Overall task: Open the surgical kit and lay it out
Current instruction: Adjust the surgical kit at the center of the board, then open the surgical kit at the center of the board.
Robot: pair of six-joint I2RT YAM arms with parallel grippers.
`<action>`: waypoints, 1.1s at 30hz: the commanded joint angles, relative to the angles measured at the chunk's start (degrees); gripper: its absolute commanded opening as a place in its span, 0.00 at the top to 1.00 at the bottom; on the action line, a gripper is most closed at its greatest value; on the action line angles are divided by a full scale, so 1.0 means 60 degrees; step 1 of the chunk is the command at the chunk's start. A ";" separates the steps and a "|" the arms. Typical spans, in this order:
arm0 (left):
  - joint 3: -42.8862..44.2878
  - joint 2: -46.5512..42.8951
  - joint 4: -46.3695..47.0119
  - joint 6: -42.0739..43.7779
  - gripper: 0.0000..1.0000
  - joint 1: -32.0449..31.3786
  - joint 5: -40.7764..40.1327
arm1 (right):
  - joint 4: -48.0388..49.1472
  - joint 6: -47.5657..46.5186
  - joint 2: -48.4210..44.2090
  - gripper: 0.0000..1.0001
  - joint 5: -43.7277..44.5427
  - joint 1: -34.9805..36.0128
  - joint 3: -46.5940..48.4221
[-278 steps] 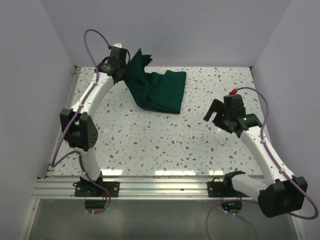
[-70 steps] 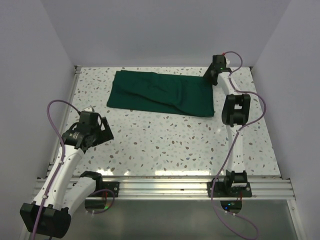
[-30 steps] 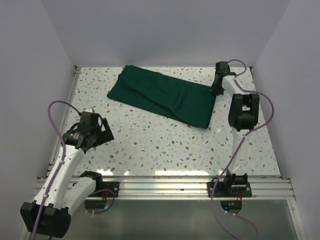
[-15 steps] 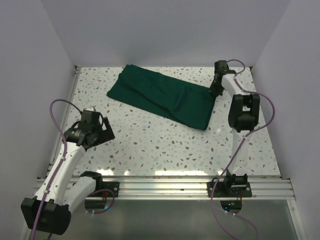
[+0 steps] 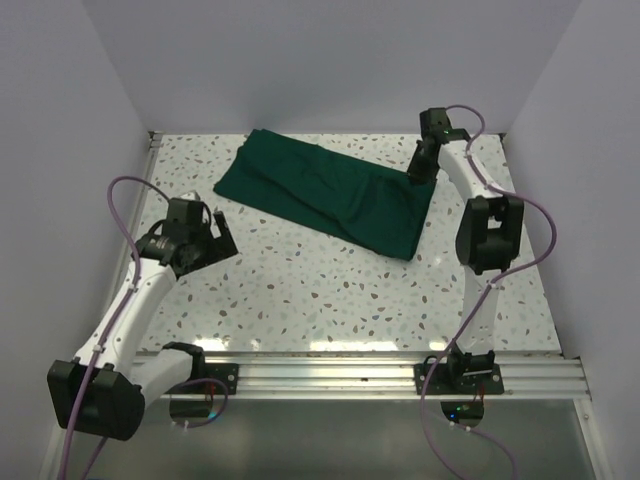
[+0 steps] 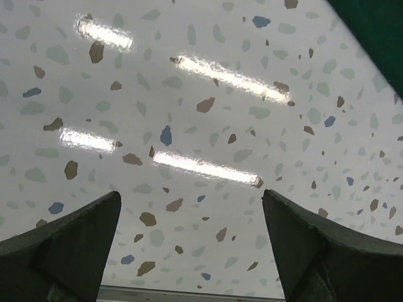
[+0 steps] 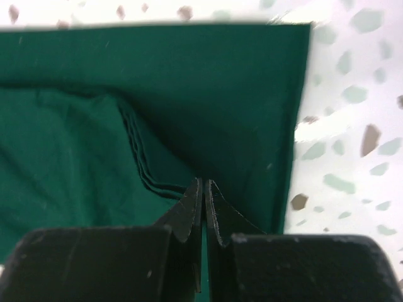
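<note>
The dark green cloth wrap [image 5: 330,195] lies flat and partly folded across the back of the table, slanting nearer toward its right end. My right gripper [image 5: 420,168] is at its far right corner, jaws closed on a layer of the cloth [image 7: 94,126]; in the right wrist view the gripper [image 7: 203,185] pinches a raised fold. My left gripper [image 5: 213,240] is open and empty over bare table to the front left of the cloth; its gripper [image 6: 191,207] shows only speckled tabletop, with a cloth corner [image 6: 378,25] at top right. The steel tray, scissors, forceps and tweezers are not visible.
A speckled white tabletop [image 5: 330,290] is bounded by lilac walls at the back and both sides. A metal rail [image 5: 320,375] carrying the arm bases runs along the near edge. Purple cables loop from both arms.
The right gripper dragged the cloth's right end nearer, turning it slantwise, and has now shifted slightly left at that corner. The left arm has moved forward and right toward the cloth.
</note>
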 commanded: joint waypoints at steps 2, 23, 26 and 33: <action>0.1238 0.0911 0.1007 0.0316 0.01 0.0056 0.0209 | -0.0110 -0.0123 -0.1240 1.00 -0.1021 0.1463 -0.0644; 0.3380 0.2541 0.2135 0.0156 0.01 0.0056 -0.1050 | -0.2789 0.0595 -0.9355 1.00 -0.4360 0.7474 -0.8933; 0.3145 0.2526 0.2165 -0.0034 0.01 0.0041 -0.1124 | -0.2937 0.0697 -1.0160 1.00 -0.4551 0.7474 -1.0193; 0.3130 0.2628 0.1887 0.0009 0.01 0.0056 -0.1299 | -0.3390 0.0420 -0.9169 0.03 -0.3680 0.7474 -0.9438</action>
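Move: The green kit cloth, folded into a long strip, is already pinched by its top layer in the shut right fingers. The place it is taken to, the board's near edge, lies about 46 cm back and 12 cm left of that hand, some 9 cm below. The strip's middle is 27 cm left and 4 cm ahead; its near right corner 20 cm back, 4 cm left. From the left hand, the strip's middle is roughly 32 cm ahead, 28 cm right and 11 cm below. The cloth's top layer, still pinched, is swept fast by the right hand back towards the base, some 47 cm, swinging wide left and rising before curving right and sinking near the board's near edge, where the fingers open and let go; the wrist turns counter-clockwise about 50 degrees. The open left hand goes forward and up towards the kit's left part. ##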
